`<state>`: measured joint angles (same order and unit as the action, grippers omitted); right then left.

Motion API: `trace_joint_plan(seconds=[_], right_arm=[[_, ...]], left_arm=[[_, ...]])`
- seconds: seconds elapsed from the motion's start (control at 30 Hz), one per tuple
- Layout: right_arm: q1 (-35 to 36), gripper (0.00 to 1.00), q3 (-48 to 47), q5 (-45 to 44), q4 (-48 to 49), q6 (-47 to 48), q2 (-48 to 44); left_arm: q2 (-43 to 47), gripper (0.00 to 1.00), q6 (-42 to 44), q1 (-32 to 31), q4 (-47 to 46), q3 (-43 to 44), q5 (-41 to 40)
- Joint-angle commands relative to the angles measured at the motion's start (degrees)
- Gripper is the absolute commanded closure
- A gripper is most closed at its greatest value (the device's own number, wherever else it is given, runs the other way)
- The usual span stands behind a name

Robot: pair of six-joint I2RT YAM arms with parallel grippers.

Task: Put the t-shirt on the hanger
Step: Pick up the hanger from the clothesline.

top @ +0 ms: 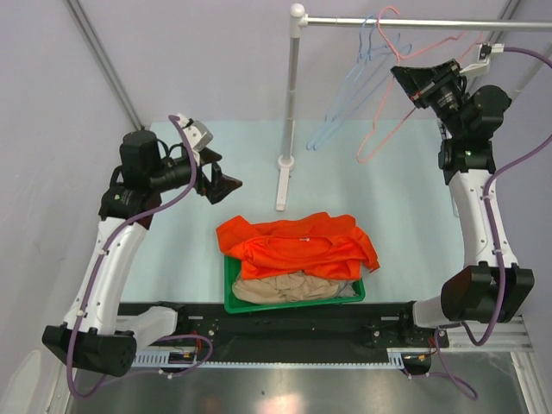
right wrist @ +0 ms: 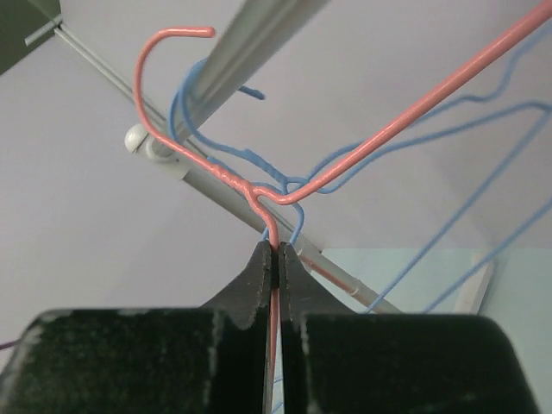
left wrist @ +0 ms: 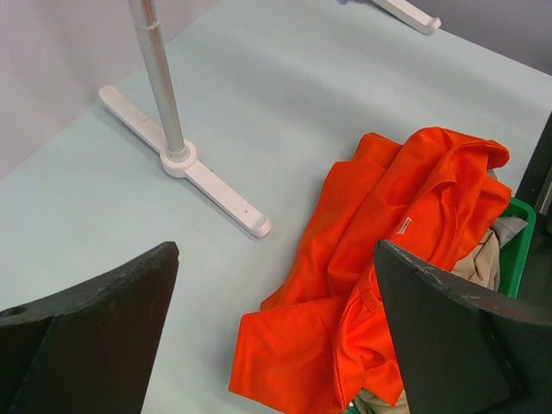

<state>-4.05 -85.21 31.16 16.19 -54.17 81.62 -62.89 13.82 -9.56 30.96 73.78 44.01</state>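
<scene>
The orange t-shirt [top: 297,246] lies crumpled on top of a basket near the front middle, spilling onto the table; the left wrist view shows the t-shirt [left wrist: 405,233] low and to the right. My left gripper [top: 226,184] hovers to its upper left, open and empty, and its jaws [left wrist: 276,250] stand wide apart. The pale pink hanger [top: 363,153] is held tilted, off the rail at the back right. My right gripper [top: 398,73] is shut on the hanger [right wrist: 414,110], pinching the wire just below its twisted neck [right wrist: 276,250].
A green basket [top: 228,297] holds a beige garment [top: 276,289] under the t-shirt. Light blue hangers [top: 341,103] hang on the rail beside the pink one. The rack's pole [top: 289,112] stands behind the basket, and its white foot [left wrist: 185,159] rests on the table.
</scene>
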Motion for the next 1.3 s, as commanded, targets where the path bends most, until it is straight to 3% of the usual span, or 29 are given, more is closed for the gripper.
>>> trace_joint_plan(seconds=[0.0,0.17,0.4,0.63,0.87,0.93,1.07,1.27], right_arm=[[-1.04,1.0,-4.24,5.03,-0.17,3.73,0.46],[-2.18,1.0,-4.52,8.3,4.37,0.48,3.01],[-2.62,1.0,-13.22,12.78,11.68,-7.61,8.99],[-3.85,1.0,-0.77,17.18,9.93,-5.6,-4.7],[-4.21,1.0,17.77,23.32,-1.92,-4.89,-21.84],[-4.21,1.0,20.51,27.78,-11.2,-0.95,-27.36],[-4.21,1.0,30.17,35.54,-19.51,3.27,-38.1],[-2.98,1.0,33.09,43.89,-36.72,16.44,-45.59]], left_arm=[[-0.39,0.0,0.33,0.33,-1.34,3.3,3.18],[0.75,0.0,1.12,0.42,-1.6,2.43,3.1],[2.24,0.0,1.29,0.33,-0.91,1.2,3.63],[3.57,0.0,4.72,0.33,-0.64,-0.83,4.94],[3.04,0.0,9.72,0.07,0.93,-1.09,9.43],[3.83,0.0,15.16,-0.19,2.17,-1.79,10.74],[7.16,0.0,24.39,-0.72,3.41,-7.22,15.22],[11.73,0.0,32.13,-5.28,-0.02,-15.14,15.32]])
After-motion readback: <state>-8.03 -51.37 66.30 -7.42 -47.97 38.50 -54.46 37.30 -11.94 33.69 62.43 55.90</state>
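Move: Behind the right hand by about 20 cm, some 22 cm to its left and 40 cm below, lies the orange t-shirt; that hand already holds the pink hanger just below its neck. The clothesline bar runs about 5 cm ahead, straight ahead and 10 cm up, beside the hanger's hook, and the blue hangers hang 5 cm ahead and 9 cm to the left. From the left hand the t-shirt lies about 6 cm back, 15 cm right and 27 cm down. Keeping its pinch on the pink hanger, the right hand first eases some 3 cm forward towards the bar, then sweeps about 27 cm back, sinking and drifting left late on towards the t-shirt while turning roughly 30 degrees counter-clockwise. Late on, the open left hand draws back about 5 cm, dips and turns clockwise. ##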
